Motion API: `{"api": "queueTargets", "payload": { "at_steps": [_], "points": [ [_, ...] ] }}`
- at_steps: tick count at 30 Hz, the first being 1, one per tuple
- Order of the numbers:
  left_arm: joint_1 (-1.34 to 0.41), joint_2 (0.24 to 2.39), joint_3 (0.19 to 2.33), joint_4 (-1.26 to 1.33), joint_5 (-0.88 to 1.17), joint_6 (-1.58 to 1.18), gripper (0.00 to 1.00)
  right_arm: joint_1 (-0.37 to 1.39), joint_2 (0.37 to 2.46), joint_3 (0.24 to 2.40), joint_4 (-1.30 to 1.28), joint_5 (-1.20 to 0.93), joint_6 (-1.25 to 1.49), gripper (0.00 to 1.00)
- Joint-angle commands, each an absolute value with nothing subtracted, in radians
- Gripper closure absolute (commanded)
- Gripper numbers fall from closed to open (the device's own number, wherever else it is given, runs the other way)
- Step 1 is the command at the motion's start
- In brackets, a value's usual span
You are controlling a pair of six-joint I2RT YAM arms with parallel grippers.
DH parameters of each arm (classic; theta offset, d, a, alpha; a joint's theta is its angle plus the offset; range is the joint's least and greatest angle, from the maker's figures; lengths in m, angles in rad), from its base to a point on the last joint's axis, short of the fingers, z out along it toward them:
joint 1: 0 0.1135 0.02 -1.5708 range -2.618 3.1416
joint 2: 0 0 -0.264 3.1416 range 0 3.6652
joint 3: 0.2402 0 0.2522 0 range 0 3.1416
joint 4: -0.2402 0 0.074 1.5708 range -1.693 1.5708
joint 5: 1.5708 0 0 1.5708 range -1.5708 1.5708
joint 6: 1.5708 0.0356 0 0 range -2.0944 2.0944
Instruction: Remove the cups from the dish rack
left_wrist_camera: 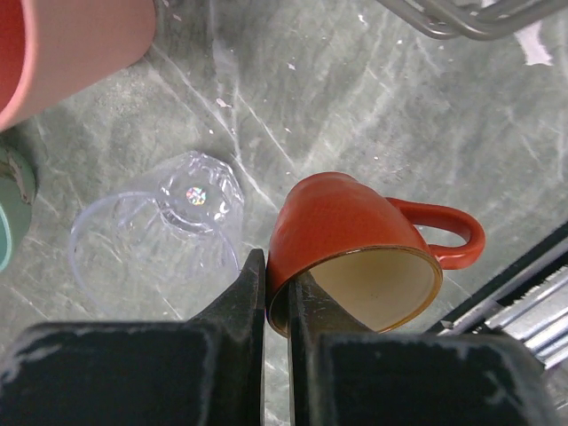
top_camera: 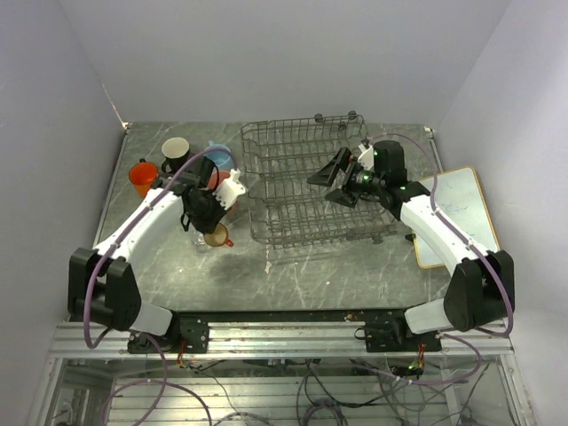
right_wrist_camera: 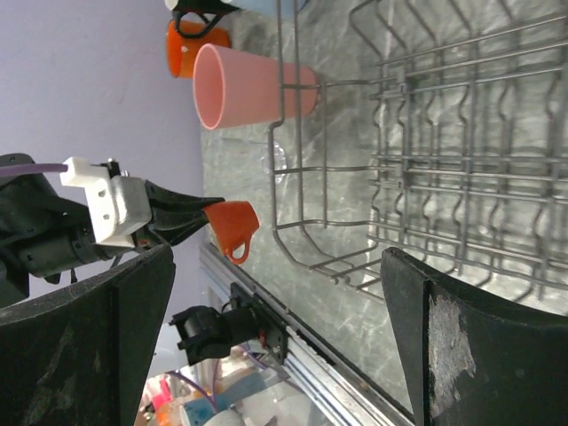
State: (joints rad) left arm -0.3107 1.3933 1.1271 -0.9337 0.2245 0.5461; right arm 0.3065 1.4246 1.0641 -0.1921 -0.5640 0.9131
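Note:
The grey wire dish rack [top_camera: 311, 182] stands mid-table, and I see no cup inside it. My left gripper [top_camera: 211, 227] hangs left of the rack's near corner, shut on the rim of the tiny orange cup [left_wrist_camera: 355, 231], which tilts above the table. Beneath it a clear glass [left_wrist_camera: 164, 222] stands upright. The pink tumbler [left_wrist_camera: 80, 44] and pale green cup [left_wrist_camera: 11, 209] are close by. The orange mug [top_camera: 142, 176], black mug [top_camera: 175, 153] and light blue mug [top_camera: 219, 155] stand at the far left. My right gripper [top_camera: 333, 182] hovers over the rack, open and empty.
A white board with a wooden frame [top_camera: 453, 213] lies right of the rack under the right arm. Grey walls close in the table at the back and both sides. The rack's wire edge [left_wrist_camera: 470, 18] runs just beyond the held cup.

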Motion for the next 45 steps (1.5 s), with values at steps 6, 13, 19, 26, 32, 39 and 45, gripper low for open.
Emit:
{"api": "queueTargets", "payload": {
  "at_steps": [6,13,19,26,32,39,45],
  "points": [
    [-0.416,1.532,1.159,-0.809,0.079,0.564,0.93,0.238,1.303,1.069,-0.368,-0.484,0.776,0.00],
    [-0.464,1.625,1.168,-0.775,0.050,0.554,0.93,0.198,1.253,1.084,-0.438,-0.476,0.741,0.00],
    [-0.469,1.658,1.160,-0.760,0.040,0.555,0.83,0.165,1.237,1.106,-0.480,-0.483,0.715,0.00],
    [-0.472,1.663,1.166,-0.754,0.035,0.550,0.68,0.148,1.233,1.108,-0.488,-0.497,0.710,0.00],
    [-0.472,1.613,1.198,-0.780,0.074,0.560,0.33,0.141,1.236,1.121,-0.498,-0.501,0.705,0.00],
    [-0.472,1.500,1.270,-0.829,0.079,0.547,0.22,0.132,1.240,1.159,-0.541,-0.469,0.676,0.00],
    [-0.452,1.282,1.148,-0.548,0.021,0.408,0.07,0.130,1.206,1.141,-0.573,-0.213,0.605,0.00]
  ]
}}
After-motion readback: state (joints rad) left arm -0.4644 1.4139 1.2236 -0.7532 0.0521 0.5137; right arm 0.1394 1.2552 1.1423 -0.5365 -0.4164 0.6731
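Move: My left hand holds the small orange cup by its rim; its set-down spot on the table is about 5 cm to the right, 1 cm ahead and 9 cm below. The clear glass stands about 3 cm left of my hand, level with it; the pink cup is roughly 13 cm ahead and 4 cm right. The rack's near left corner lies some 13 cm right, level with the hand. From my empty right hand the spot is about 27 cm left, 8 cm back and 18 cm down. I lower the orange cup about 7 cm with my left hand, easing a little forward and right and tilting some 10 degrees, to stand it on the table between the clear glass and the rack. There I open the fingers wide, let go of its rim and rise about 11 cm, drifting slightly forward. Meanwhile my right hand, empty and wide open, draws off about 9 cm to the right over the rack. ##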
